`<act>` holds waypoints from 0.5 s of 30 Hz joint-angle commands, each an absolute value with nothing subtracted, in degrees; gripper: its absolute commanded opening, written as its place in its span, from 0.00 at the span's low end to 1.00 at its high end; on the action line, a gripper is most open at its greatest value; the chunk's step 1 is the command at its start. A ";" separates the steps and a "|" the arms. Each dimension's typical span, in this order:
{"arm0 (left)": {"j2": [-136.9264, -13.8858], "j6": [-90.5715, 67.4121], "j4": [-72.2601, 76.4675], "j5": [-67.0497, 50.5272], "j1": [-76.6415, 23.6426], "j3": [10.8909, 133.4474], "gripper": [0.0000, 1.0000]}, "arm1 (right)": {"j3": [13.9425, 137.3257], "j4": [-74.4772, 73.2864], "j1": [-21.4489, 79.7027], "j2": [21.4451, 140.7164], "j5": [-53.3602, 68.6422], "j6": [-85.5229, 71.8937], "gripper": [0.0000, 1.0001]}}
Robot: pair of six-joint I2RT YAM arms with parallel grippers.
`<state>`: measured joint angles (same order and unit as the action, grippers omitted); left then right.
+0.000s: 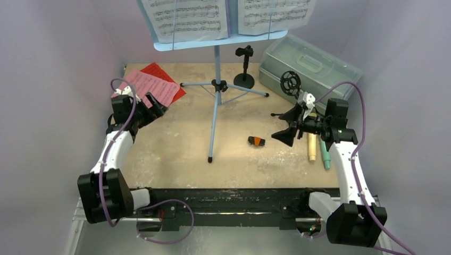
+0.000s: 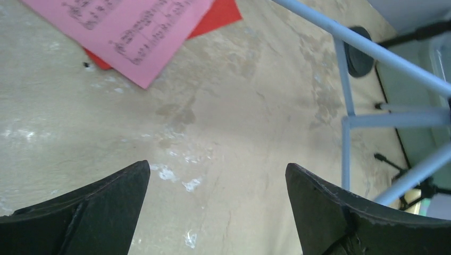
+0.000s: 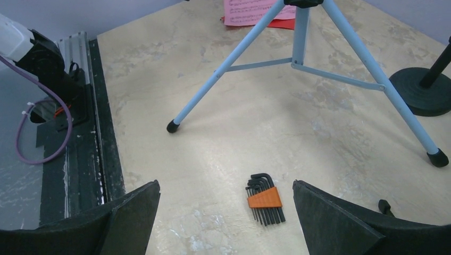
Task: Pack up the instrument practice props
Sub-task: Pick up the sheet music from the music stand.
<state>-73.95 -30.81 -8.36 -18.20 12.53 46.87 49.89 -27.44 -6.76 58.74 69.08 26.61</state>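
Observation:
The pale-blue sheet-music rack (image 1: 213, 43) stands at the table's middle back on tripod legs (image 1: 217, 87), with white music pages (image 1: 186, 18) on it. Pink and red pages (image 1: 154, 85) lie flat at the back left. My left gripper (image 1: 155, 103) hovers open just in front of them; in its wrist view the gripper (image 2: 217, 167) holds nothing and the pink page (image 2: 127, 26) lies ahead. My right gripper (image 1: 283, 127) is open and empty at the right. Cream (image 1: 312, 147) and teal (image 1: 325, 156) toy microphones lie beneath the right arm. Two black mic holders (image 1: 244, 66) (image 1: 290, 82) stand behind.
An orange-cased hex key set (image 3: 264, 199) lies on the table between the right gripper's (image 3: 226, 183) fingers, well below them. The translucent grey-green case (image 1: 311, 64) sits shut at the back right. A tripod leg (image 3: 223, 74) reaches toward the table's front edge.

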 commanded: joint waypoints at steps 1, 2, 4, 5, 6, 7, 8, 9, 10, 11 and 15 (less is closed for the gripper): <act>-67.57 -24.88 -6.25 -23.86 9.71 44.51 1.00 | 52.40 -32.76 -6.83 58.83 69.22 34.76 0.99; -66.64 -24.39 -6.27 -24.03 9.05 44.02 1.00 | 52.53 -33.59 -6.97 58.95 69.48 35.78 0.99; -64.84 -23.12 -5.67 -24.94 8.07 43.02 1.00 | 52.85 -35.32 -7.58 59.18 70.21 38.05 0.99; -63.99 -22.71 -5.25 -25.31 7.69 42.53 1.00 | 53.01 -36.20 -7.90 59.30 70.49 39.19 0.99; -63.34 -22.26 -4.89 -25.67 7.34 42.11 1.00 | 53.19 -37.07 -8.15 59.39 70.64 40.34 0.99; -62.75 -21.86 -4.43 -25.91 7.02 41.56 1.00 | 53.44 -38.01 -8.31 59.48 70.55 41.65 0.99; -62.31 -21.65 -3.93 -25.98 6.62 41.01 1.00 | 53.69 -39.28 -8.35 59.50 70.27 43.00 0.99; -61.93 -21.79 -3.31 -25.97 6.27 40.48 1.00 | 54.03 -40.32 -8.39 59.50 69.59 44.09 0.99; -61.62 -22.32 -2.59 -25.93 5.83 39.65 1.00 | 54.54 -41.75 -8.31 59.57 68.84 45.10 0.99; -61.19 -22.77 -1.78 -25.87 5.38 38.88 1.00 | 55.21 -43.11 -8.34 59.65 68.17 46.20 0.99; -60.18 -22.33 -0.88 -26.84 4.40 37.10 1.00 | 60.74 -51.06 -8.35 60.93 66.43 52.50 0.99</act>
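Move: The right-hand white sheet on the music stand hangs some 45 cm to my left hand's right, 10 cm ahead and well above, about 34 cm; the stand's pole is 27 cm right and 6 cm ahead, the pink sheet 16 cm ahead, 12 cm left. From my right hand that white sheet is about 22 cm ahead, 6 cm left and 24 cm up; the hex keys lie 5 cm ahead, 7 cm left, far below. Empty and wide open, my left hand swings to my right by about 6 cm while drawing back 3 to 4 cm, away from the laid-down pink sheet and towards the stand's pole. It rises a little, then starts to sink, turning some 15 degrees clockwise with its fingers tipping up. My right hand stays nearly in place, open, its fingers dipping slightly. ##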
